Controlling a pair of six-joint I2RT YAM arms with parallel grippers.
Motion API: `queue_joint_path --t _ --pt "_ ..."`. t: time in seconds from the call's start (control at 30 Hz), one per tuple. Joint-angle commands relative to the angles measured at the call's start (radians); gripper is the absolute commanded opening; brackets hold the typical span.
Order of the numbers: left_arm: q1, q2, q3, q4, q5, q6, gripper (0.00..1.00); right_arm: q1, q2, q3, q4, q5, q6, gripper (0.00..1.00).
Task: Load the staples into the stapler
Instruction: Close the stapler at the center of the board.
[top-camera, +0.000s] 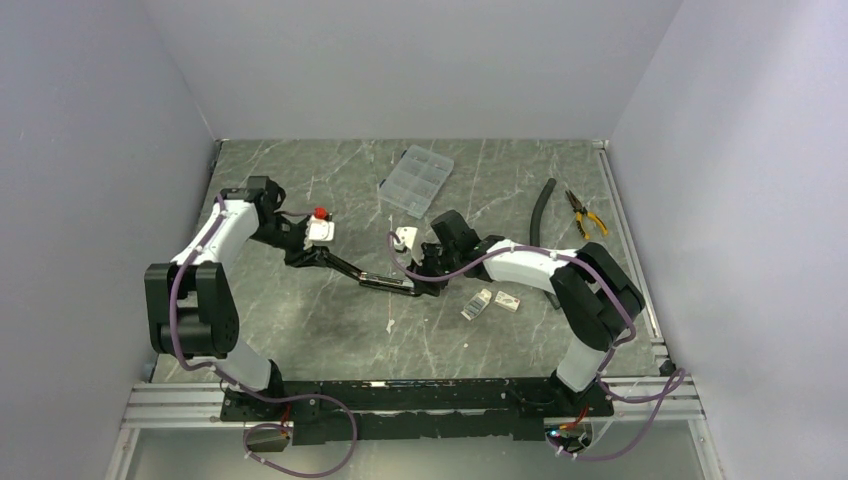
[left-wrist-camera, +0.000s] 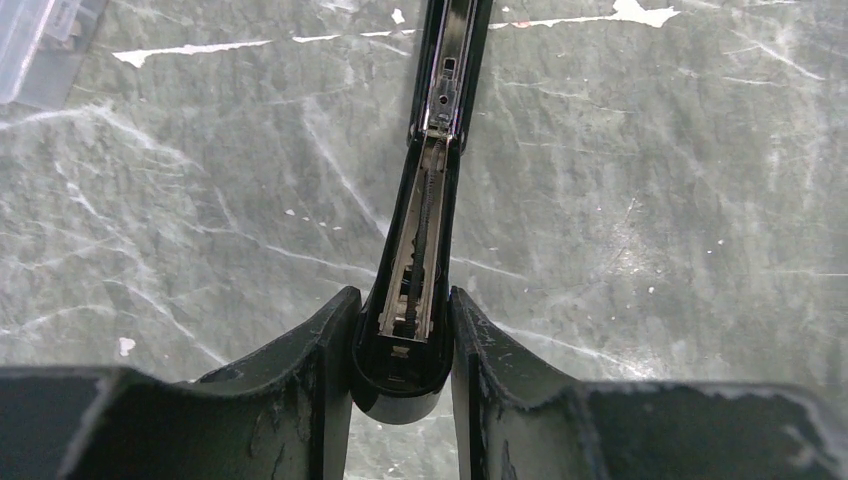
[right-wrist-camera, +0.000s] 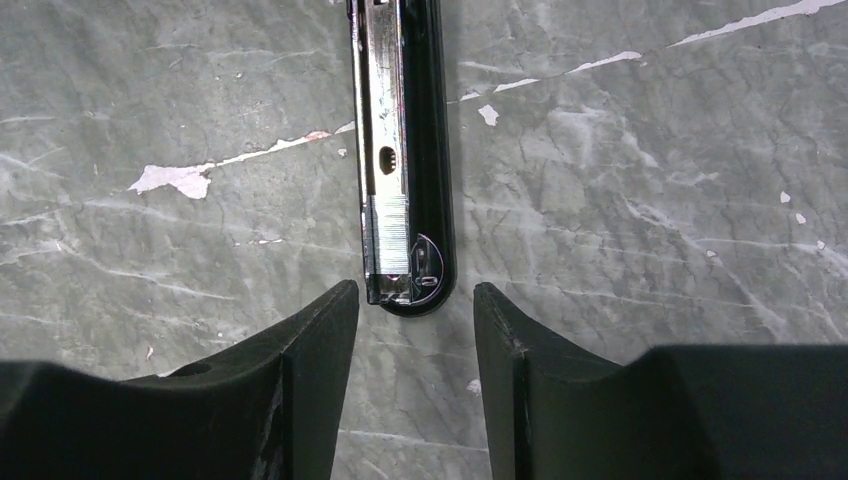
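The black stapler (top-camera: 378, 281) is opened out between my two arms, its cover end held up off the marble table. My left gripper (left-wrist-camera: 400, 305) is shut on the rounded end of the stapler's cover (left-wrist-camera: 425, 220); the spring and pusher show inside it. In the top view the left gripper (top-camera: 335, 262) is at the stapler's left end. My right gripper (right-wrist-camera: 412, 295) is open at the tip of the magazine (right-wrist-camera: 400, 150), both fingers clear of it. A short silvery strip of staples (right-wrist-camera: 388, 232) lies in the magazine channel. The white staple box parts (top-camera: 478, 303) lie beside the right gripper (top-camera: 427, 283).
A clear compartment case (top-camera: 417, 180) sits at the back centre; its corner shows at the left wrist view's top left (left-wrist-camera: 30, 50). A black hose (top-camera: 543, 205) and yellow-handled pliers (top-camera: 585, 212) lie at the back right. Grey walls close in three sides.
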Motion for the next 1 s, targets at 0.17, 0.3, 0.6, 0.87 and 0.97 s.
queue_joint_path --t 0.17,0.3,0.6,0.87,0.97 --pt "-0.05 -0.01 0.029 -0.067 -0.027 -0.078 0.03 0.002 0.033 0.049 0.038 -0.041 -0.019 0.45" --pt "-0.07 -0.022 0.036 -0.057 -0.039 -0.131 0.03 0.002 0.066 0.065 0.048 -0.068 0.021 0.4" --pt "-0.158 -0.054 0.05 -0.02 -0.073 -0.268 0.03 0.002 0.096 0.067 0.06 -0.072 0.051 0.12" --pt "-0.224 -0.083 0.044 0.042 -0.104 -0.357 0.03 0.002 0.108 0.058 0.072 -0.066 0.048 0.06" --pt "-0.255 -0.107 0.02 0.101 -0.101 -0.415 0.03 0.002 0.113 0.051 0.087 -0.068 0.059 0.05"
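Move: From the left hand, which already holds the end of the stapler's cover, the stapler's staple end lies about 19 cm to the right, 6 cm back and some 7 cm lower; the hinge is about 8 cm right, 4 cm back. From the right hand the same end is only about 2 cm left and 2 cm below, level fore and aft, with the barcode pack some 10 cm right and 3 cm back and the small staple box 16 cm right and 3 cm back. Lowering about 1.5 cm and easing 1 cm left, the right hand closes its open fingers on the loaded magazine's end, pinches it from the sides and then holds still. The left hand keeps its grip on the cover's end, first drawing back a little, then carrying it right towards the staple end, about 4 cm in all, rising slightly while the fingers tip some 7 degrees steeper. ##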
